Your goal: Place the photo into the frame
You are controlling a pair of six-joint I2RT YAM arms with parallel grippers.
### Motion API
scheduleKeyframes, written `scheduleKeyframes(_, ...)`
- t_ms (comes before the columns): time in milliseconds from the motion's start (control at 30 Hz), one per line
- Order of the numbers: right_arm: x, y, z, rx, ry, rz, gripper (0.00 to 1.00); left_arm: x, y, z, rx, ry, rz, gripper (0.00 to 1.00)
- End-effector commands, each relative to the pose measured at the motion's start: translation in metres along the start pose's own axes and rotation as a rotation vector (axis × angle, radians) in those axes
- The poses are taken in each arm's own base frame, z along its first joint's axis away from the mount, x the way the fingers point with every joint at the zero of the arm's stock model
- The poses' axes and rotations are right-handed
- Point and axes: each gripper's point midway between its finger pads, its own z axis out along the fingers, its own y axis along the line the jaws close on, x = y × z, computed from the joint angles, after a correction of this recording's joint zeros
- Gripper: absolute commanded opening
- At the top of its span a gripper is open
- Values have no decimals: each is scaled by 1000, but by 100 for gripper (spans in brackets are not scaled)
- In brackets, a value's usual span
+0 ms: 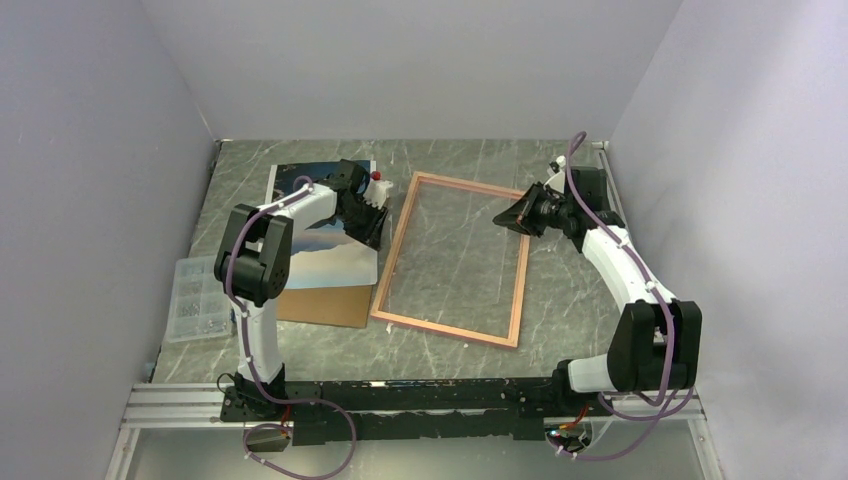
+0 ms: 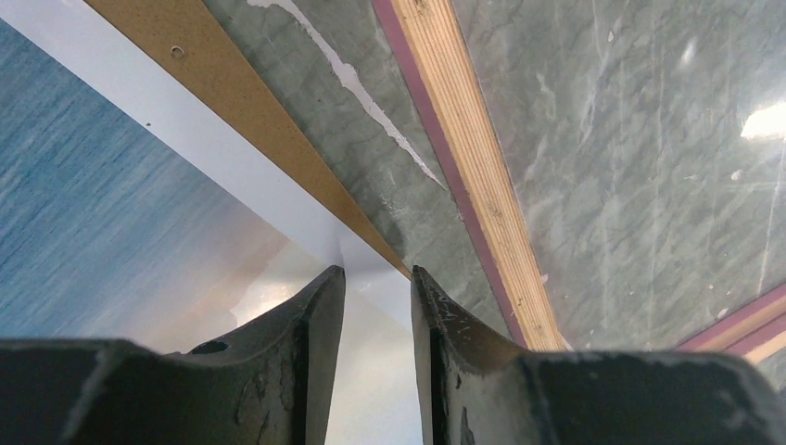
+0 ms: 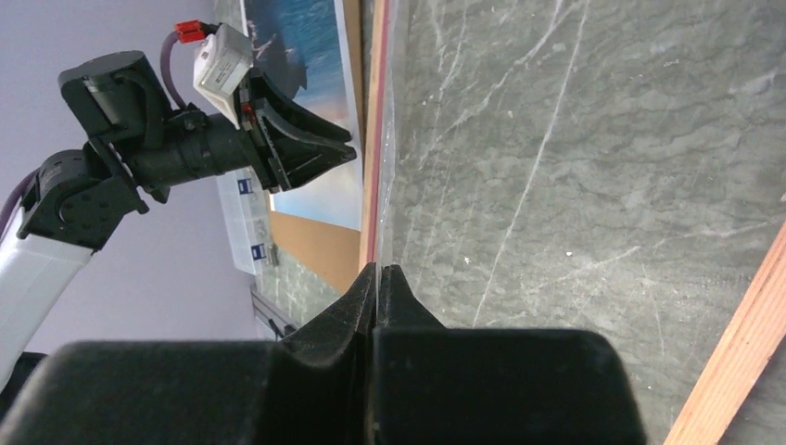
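The photo (image 1: 320, 235) of blue sea lies face up at the left on a brown backing board (image 1: 325, 305). My left gripper (image 1: 372, 222) is low over the photo's right edge. In the left wrist view this gripper (image 2: 378, 271) is open by a narrow gap, and the photo's white margin (image 2: 278, 199) shows between the fingers. The pink-edged frame (image 1: 400, 255) lies flat in the middle. My right gripper (image 1: 500, 218) hovers over the frame's far right part. Its fingers (image 3: 380, 267) are shut on a thin clear pane seen edge-on.
A clear plastic parts box (image 1: 197, 297) sits at the table's left edge, beside the backing board. Grey walls close in the left, back and right. An aluminium rail (image 1: 420, 400) with both arm bases runs along the near edge.
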Motion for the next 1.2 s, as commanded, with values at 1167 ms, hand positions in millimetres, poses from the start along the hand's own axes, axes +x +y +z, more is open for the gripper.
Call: scheduleKeyframes(1167,-7,64,-1,-242,-76,-93,0,38,-7,12,-72,138,91,38)
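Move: The pink-edged wooden frame's middle lies roughly 7 cm to the right hand's left, level fore and aft and about 16 cm below; the frame's left bar is some 18 cm left at the same depth. The photo's middle is about 31 cm left and 6 cm ahead of the right hand. From the left hand, the left bar's middle is about 4 cm right, the frame's middle 15 cm right and 2 cm back, the photo's middle 10 cm left and 4 cm ahead. Upward and leftward over the frame, about 4 cm and 3 cm, the right hand carries the clear pane it still pinches by the edge, pausing halfway and tipping its fingers up some 10 degrees. The left hand, fingers still partly open on the photo's right margin, drags it about 1 cm right and slightly back, towards the frame's left bar. ##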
